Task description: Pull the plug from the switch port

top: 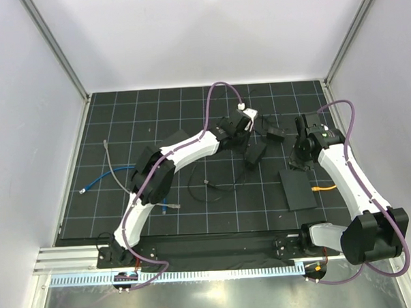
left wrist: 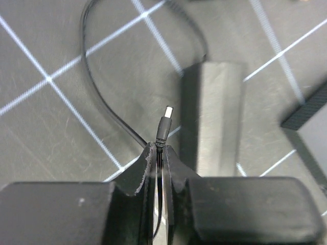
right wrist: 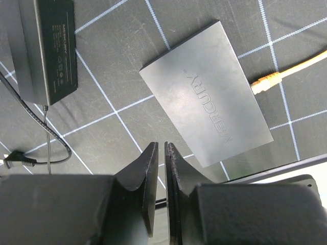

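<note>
The plug (left wrist: 164, 125), a small black barrel plug with a metal tip, sticks up from the tips of my left gripper (left wrist: 159, 146), free of any port. Its thin cable runs down the narrow slit between the jaws, which are shut on it. In the top view the left gripper (top: 243, 120) hangs over the back middle of the mat. The switch (right wrist: 207, 92), a flat black box marked MERCURY, lies at the right (top: 297, 189). My right gripper (right wrist: 160, 146) hovers over its back edge, jaws a thin slit apart and empty.
A black power adapter (right wrist: 48, 46) lies left of the switch, its cable ending in a loose plug (right wrist: 18, 159). A yellow plug (right wrist: 265, 80) rests at the switch's right edge. Blue and grey cables (top: 107, 175) lie at the left. A black box (left wrist: 214, 117) sits beside the held plug.
</note>
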Action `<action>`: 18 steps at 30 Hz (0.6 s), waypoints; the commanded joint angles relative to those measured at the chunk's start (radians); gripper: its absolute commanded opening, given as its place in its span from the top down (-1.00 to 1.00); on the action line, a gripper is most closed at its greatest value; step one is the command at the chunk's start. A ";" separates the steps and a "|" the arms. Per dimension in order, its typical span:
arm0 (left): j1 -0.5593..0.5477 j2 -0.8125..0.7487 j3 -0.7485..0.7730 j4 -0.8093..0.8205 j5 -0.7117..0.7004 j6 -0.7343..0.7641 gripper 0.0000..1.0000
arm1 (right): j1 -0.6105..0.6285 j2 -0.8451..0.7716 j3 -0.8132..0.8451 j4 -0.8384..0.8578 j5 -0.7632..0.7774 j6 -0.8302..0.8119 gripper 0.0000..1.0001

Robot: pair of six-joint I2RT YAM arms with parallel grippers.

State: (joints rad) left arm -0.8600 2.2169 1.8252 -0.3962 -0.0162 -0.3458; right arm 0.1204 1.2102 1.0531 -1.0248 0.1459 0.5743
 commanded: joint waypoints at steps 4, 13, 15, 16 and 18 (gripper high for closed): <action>-0.002 0.003 0.097 -0.145 -0.073 -0.033 0.37 | -0.004 -0.034 0.035 -0.004 -0.016 -0.045 0.60; -0.022 -0.123 0.082 -0.197 -0.123 -0.042 -0.17 | -0.138 0.031 0.061 -0.024 -0.072 -0.083 -0.02; -0.043 -0.172 0.060 -0.201 -0.125 -0.048 -0.15 | -0.178 0.040 0.047 -0.008 -0.117 -0.094 -0.17; -0.051 -0.187 0.034 -0.199 -0.123 -0.054 -0.12 | -0.211 0.052 0.041 0.000 -0.129 -0.097 -0.21; -0.079 -0.227 0.005 -0.178 -0.090 -0.068 -0.09 | -0.244 0.063 0.021 0.012 -0.175 -0.100 -0.29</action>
State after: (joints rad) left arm -0.8917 2.1124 1.8503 -0.5850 -0.1204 -0.3923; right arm -0.0826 1.2613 1.0763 -1.0389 0.0486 0.5011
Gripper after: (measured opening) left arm 0.552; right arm 0.630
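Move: The left hand still pinches the black power plug just above the table; the power brick beside which it is being left stands about 6 cm to this hand's right and 1 cm ahead, its middle some 6 cm lower. From the right hand, hovering empty, the yellow plug in the switch's port lies about 9 cm to the right, level fore and aft, some 12 cm below. The switch's middle is about 4 cm right, also level, and the power brick roughly 10 cm left and 13 cm ahead. The left fingers spread and let go of the power plug and its cord, the hand dipping a centimetre and drifting some 2 cm left before rising about 5 cm and starting back, away from the power brick. Meanwhile the right hand waits above the switch, opens its nearly shut fingers to well over half, then swings about 3 cm right towards the yellow plug, keeping nearly the same height and touching nothing. ##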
